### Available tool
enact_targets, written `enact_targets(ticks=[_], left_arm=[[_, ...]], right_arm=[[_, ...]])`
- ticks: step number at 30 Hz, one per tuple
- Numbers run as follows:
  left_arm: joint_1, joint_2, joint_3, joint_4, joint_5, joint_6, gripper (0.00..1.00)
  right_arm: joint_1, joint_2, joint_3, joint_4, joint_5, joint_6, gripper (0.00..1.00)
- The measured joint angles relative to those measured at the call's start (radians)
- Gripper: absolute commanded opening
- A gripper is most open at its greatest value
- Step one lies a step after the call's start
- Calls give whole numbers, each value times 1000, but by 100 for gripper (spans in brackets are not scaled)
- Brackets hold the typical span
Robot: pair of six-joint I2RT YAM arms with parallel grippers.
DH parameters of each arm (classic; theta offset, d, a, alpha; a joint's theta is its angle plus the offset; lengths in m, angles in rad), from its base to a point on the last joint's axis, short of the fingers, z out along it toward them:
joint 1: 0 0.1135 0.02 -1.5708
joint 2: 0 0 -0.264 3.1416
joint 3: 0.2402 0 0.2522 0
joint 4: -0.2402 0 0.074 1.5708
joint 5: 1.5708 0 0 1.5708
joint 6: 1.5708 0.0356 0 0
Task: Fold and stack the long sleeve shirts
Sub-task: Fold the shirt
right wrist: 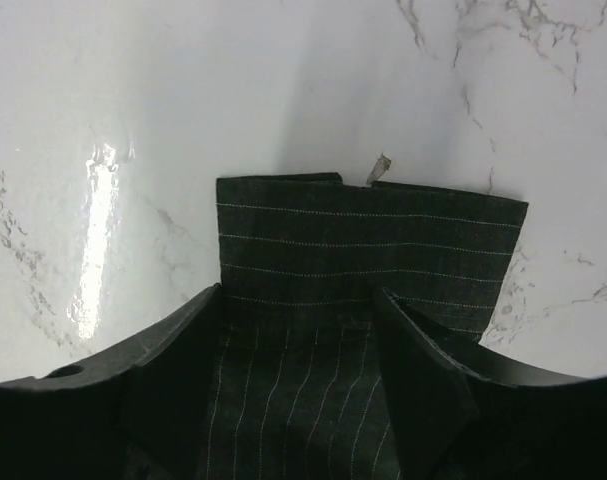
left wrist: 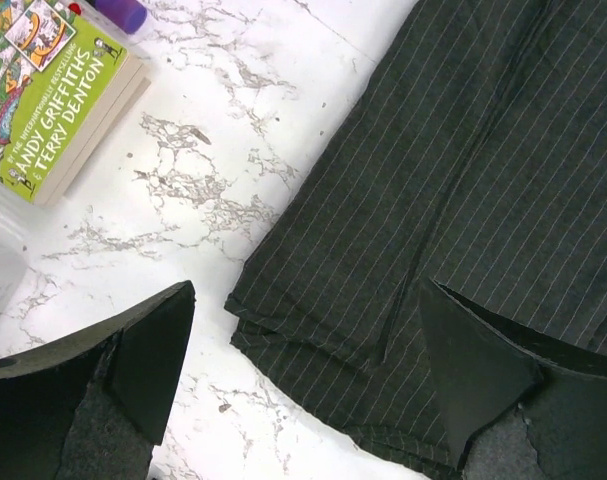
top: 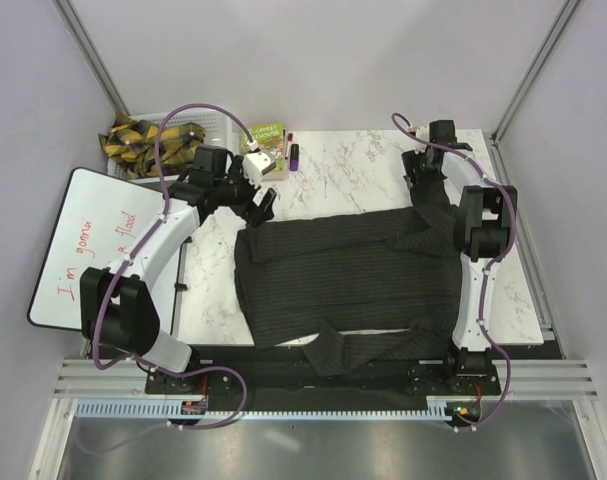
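Note:
One long sleeve shirt (top: 343,275), dark charcoal with fine pale stripes, lies spread on the marble table (top: 343,170). One sleeve (top: 368,350) trails along the near edge. My left gripper (top: 263,207) hovers over the shirt's far left corner (left wrist: 313,330). Its jaws are wide open (left wrist: 308,345), and the cloth lies flat on the table between them, unheld. My right gripper (top: 418,183) is at the far right sleeve end. In the right wrist view its fingers (right wrist: 303,370) stand apart on either side of the sleeve, with the cuff (right wrist: 368,245) just beyond the tips.
A green paperback (top: 265,135) (left wrist: 53,100) and a purple marker (top: 294,155) (left wrist: 123,12) lie at the table's far edge. A white basket (top: 198,122) holding yellow-black cloth sits at the far left. A whiteboard (top: 83,245) rests to the left of the table.

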State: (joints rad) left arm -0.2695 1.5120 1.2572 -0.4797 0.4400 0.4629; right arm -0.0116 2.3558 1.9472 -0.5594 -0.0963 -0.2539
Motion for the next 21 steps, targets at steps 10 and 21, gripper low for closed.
enact_targets(ticks=[10, 21], left_arm=[[51, -13, 8, -3, 16, -58, 99], [105, -226, 93, -18, 348, -51, 100]], right_arm=[[-2, 2, 0, 11, -50, 2, 0], [-37, -407, 32, -397, -605, -370, 0]])
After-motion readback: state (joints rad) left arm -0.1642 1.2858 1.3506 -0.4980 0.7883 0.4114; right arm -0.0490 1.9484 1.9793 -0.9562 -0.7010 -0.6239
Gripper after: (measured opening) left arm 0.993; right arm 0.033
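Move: The sleeve cuff lies between the open right fingers, its middle about 2 cm ahead, 2 cm to the right and a centimetre lower. From the right gripper, the folded-over flap near the shoulder is roughly 17 cm back, straight behind, and the middle of the shirt body some 26 cm back and 18 cm left. From the left gripper, the cuff is about 44 cm right, 15 cm ahead and 16 cm below. Shut the right gripper on the sleeve at the cuff, pinching it, then lift it about 20 cm, drawing back and to the left over the shirt side while the wrist swings some 35 degrees counter-clockwise. As it lifts, raise the empty left gripper roughly 14 cm off the shirt's far left corner, backing off slightly and tipping its wide-open fingers up. ##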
